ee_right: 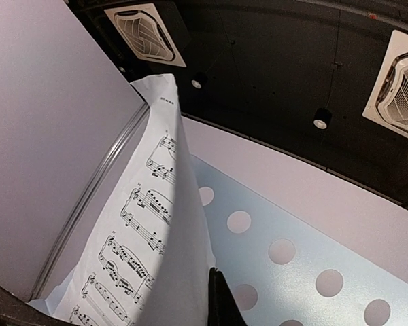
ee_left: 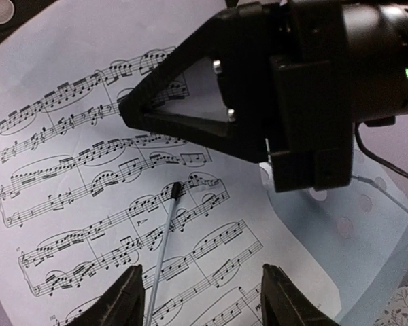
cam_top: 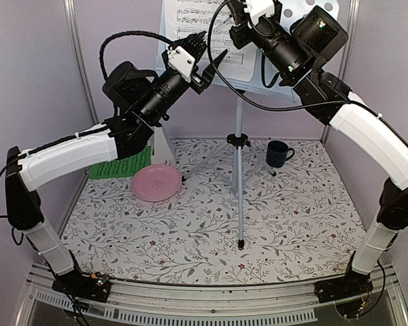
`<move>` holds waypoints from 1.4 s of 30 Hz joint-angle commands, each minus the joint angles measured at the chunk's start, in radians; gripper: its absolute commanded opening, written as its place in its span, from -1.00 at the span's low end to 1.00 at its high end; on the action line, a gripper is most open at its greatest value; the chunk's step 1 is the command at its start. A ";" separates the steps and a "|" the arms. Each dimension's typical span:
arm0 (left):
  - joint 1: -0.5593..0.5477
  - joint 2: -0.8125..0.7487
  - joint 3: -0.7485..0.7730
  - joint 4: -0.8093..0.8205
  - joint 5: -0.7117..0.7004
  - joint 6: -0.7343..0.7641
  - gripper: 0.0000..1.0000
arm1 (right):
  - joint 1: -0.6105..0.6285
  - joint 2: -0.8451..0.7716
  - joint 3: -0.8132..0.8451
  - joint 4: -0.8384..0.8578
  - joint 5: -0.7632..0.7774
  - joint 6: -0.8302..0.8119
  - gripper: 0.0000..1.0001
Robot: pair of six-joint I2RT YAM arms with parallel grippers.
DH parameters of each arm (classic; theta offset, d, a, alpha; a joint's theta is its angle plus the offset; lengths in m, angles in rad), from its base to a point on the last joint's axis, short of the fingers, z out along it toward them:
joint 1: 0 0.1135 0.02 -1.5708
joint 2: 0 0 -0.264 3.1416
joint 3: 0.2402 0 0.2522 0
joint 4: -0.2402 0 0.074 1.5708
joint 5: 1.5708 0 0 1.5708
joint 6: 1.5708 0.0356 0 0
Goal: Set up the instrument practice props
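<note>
The pale blue perforated music stand [cam_top: 306, 9] stands at the back on a silver tripod pole [cam_top: 239, 170]. A white music sheet [ee_left: 75, 204] leans on it, its right edge curling off the desk [ee_right: 292, 272]. My right gripper [ee_right: 221, 302] is shut on that edge of the sheet [ee_right: 122, 258]. My left gripper [ee_left: 204, 299] is open just in front of the sheet, holding nothing. A thin white rod with a black tip [ee_left: 164, 238] crosses the sheet. A green music sheet [cam_top: 119, 166] lies on the table under my left arm. The white metronome [cam_top: 162, 146] is partly hidden behind that arm.
A pink plate [cam_top: 156, 182] lies on the floral tablecloth left of the tripod. A dark blue mug [cam_top: 279, 153] stands to the right of the pole. Lilac walls close in the back and both sides.
</note>
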 commanded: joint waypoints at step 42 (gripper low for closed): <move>0.037 -0.334 -0.447 -0.121 -0.160 -0.410 0.90 | -0.008 -0.305 -0.223 -0.165 -0.080 0.224 0.98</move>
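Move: The left rod lies against the sheet music, its middle about 3 cm ahead of the left hand, 2 cm to its left and slightly above; its fingers are already parted. The sheet's middle is some 6 cm ahead of that hand and 8 cm up, and the stand's post top is 4 cm ahead, 6 cm right and 10 cm down. From the right hand, still shut on the sheet's right edge, the sheet's middle lies about 6 cm ahead and 5 cm left, about level. The right hand opens fully to let go of the sheet's right edge, then draws back and to the right about 4 cm each way while rising off the paper, and finally sinks to slightly below where it began. The left hand spreads its already parted fingers nearly wide and leaves the rod, sinking some 8 cm overall and swinging about 6 cm left towards the board's lower left part, its fingers tipping downward by about 25 degrees. ##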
